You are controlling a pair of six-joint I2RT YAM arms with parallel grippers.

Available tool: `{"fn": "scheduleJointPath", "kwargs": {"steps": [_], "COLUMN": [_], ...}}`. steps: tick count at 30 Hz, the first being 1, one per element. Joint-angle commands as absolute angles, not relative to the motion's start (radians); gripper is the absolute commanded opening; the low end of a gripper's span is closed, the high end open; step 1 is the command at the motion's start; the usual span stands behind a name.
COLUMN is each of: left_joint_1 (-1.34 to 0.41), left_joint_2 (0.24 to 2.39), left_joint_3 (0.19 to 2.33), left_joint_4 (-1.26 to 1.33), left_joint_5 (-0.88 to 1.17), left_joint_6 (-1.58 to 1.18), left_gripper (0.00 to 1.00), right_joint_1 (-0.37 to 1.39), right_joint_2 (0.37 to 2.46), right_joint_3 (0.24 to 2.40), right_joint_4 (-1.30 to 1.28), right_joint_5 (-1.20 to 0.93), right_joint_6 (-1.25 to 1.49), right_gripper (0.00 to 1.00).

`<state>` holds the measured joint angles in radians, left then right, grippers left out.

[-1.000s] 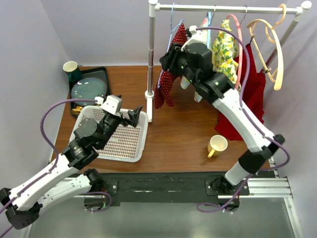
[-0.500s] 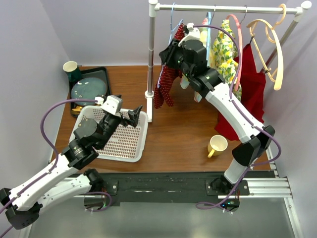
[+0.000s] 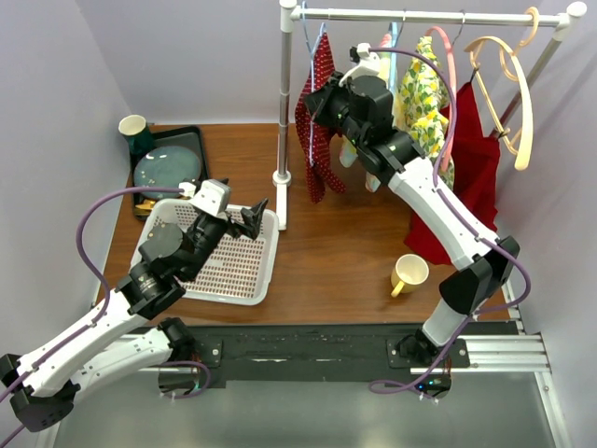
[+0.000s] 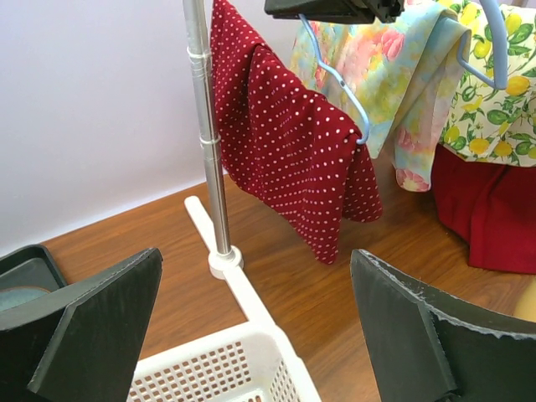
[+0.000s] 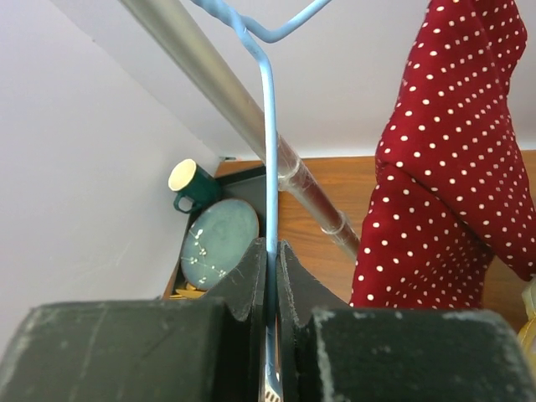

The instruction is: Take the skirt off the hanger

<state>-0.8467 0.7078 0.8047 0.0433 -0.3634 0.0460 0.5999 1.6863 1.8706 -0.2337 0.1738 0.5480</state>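
Note:
The red polka-dot skirt [image 3: 318,126] hangs draped over a light-blue wire hanger [image 3: 311,56] near the left end of the rack's rail [image 3: 420,15]. My right gripper [image 3: 324,99] is shut on the hanger's wire, in front of the skirt. In the right wrist view the blue hanger [image 5: 270,126] runs up out of my shut right gripper [image 5: 270,251], with the skirt [image 5: 444,167] to its right. My left gripper [image 3: 254,215] is open and empty over the white basket [image 3: 219,271]. In the left wrist view the open left gripper [image 4: 255,260] faces the skirt [image 4: 297,151] and hanger [image 4: 335,79].
The rack's upright post [image 3: 284,103] and foot stand left of the skirt. A floral garment [image 4: 394,75], a lemon-print one [image 3: 420,89] and a red dress [image 3: 476,159] hang to the right. A tray with a teal plate [image 3: 168,168], a green mug [image 3: 135,131] and a yellow mug [image 3: 409,273] are on the table.
My right gripper has closed on the hanger. The skirt has shifted with it and now hangs straighter. The left arm has not moved.

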Motion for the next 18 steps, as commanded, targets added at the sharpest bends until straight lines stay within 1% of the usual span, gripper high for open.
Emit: {"fn": "scheduleJointPath", "kwargs": {"steps": [1,5,13,18], "left_joint_1": [-0.851,-0.85,-0.851,-0.85], "left_joint_2": [0.706,0.71,0.713,0.704], "left_joint_3": [0.805,0.807,0.808,0.807], "left_joint_4": [0.087,0.086,0.084,0.083], "left_joint_5": [-0.357,-0.357,-0.356,-0.315], "left_joint_6": [0.058,0.057,0.06,0.066], "left_gripper": [0.99,0.99,0.99,1.0], "right_joint_1": [0.597,0.598,0.598,0.597], "right_joint_2": [1.583,1.555,1.49,1.416], "right_joint_3": [1.862,1.85,1.816,1.72], "right_joint_4": [-0.046,-0.025,-0.064,-0.113], "right_joint_5": [0.233,0.268,0.265,0.175], "right_joint_6": [0.54,0.549,0.587,0.635], "right_gripper": [0.0,0.0,0.0,0.0]}}
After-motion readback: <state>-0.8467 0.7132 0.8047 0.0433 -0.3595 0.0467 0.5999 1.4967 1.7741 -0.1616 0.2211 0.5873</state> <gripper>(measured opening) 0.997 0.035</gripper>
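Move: The right gripper already pinches an arm of the spotted skirt's blue hanger. The rail where its hook hangs is about 16 cm above, 8 cm ahead and 3 cm left. The spotted skirt's middle hangs 9 cm below, 5 cm ahead, 2 cm right; the rack's left post is 9 cm ahead, 6 cm left, its middle 13 cm lower; the pastel skirt lies 5 cm ahead, 12 cm right, 5 cm lower. From the left hand, that rail spot is 28 cm ahead, 10 cm right, 23 cm up. Keep the right fingers shut on the blue hanger and lift it some 6 cm to raise the hook against the rail's hold, easing right by about 4 cm, away from the left post. Draw back about 4 cm as well, mostly in the second half once the lift is well under way, tilting the fingertips up a little, under 10 degrees. ##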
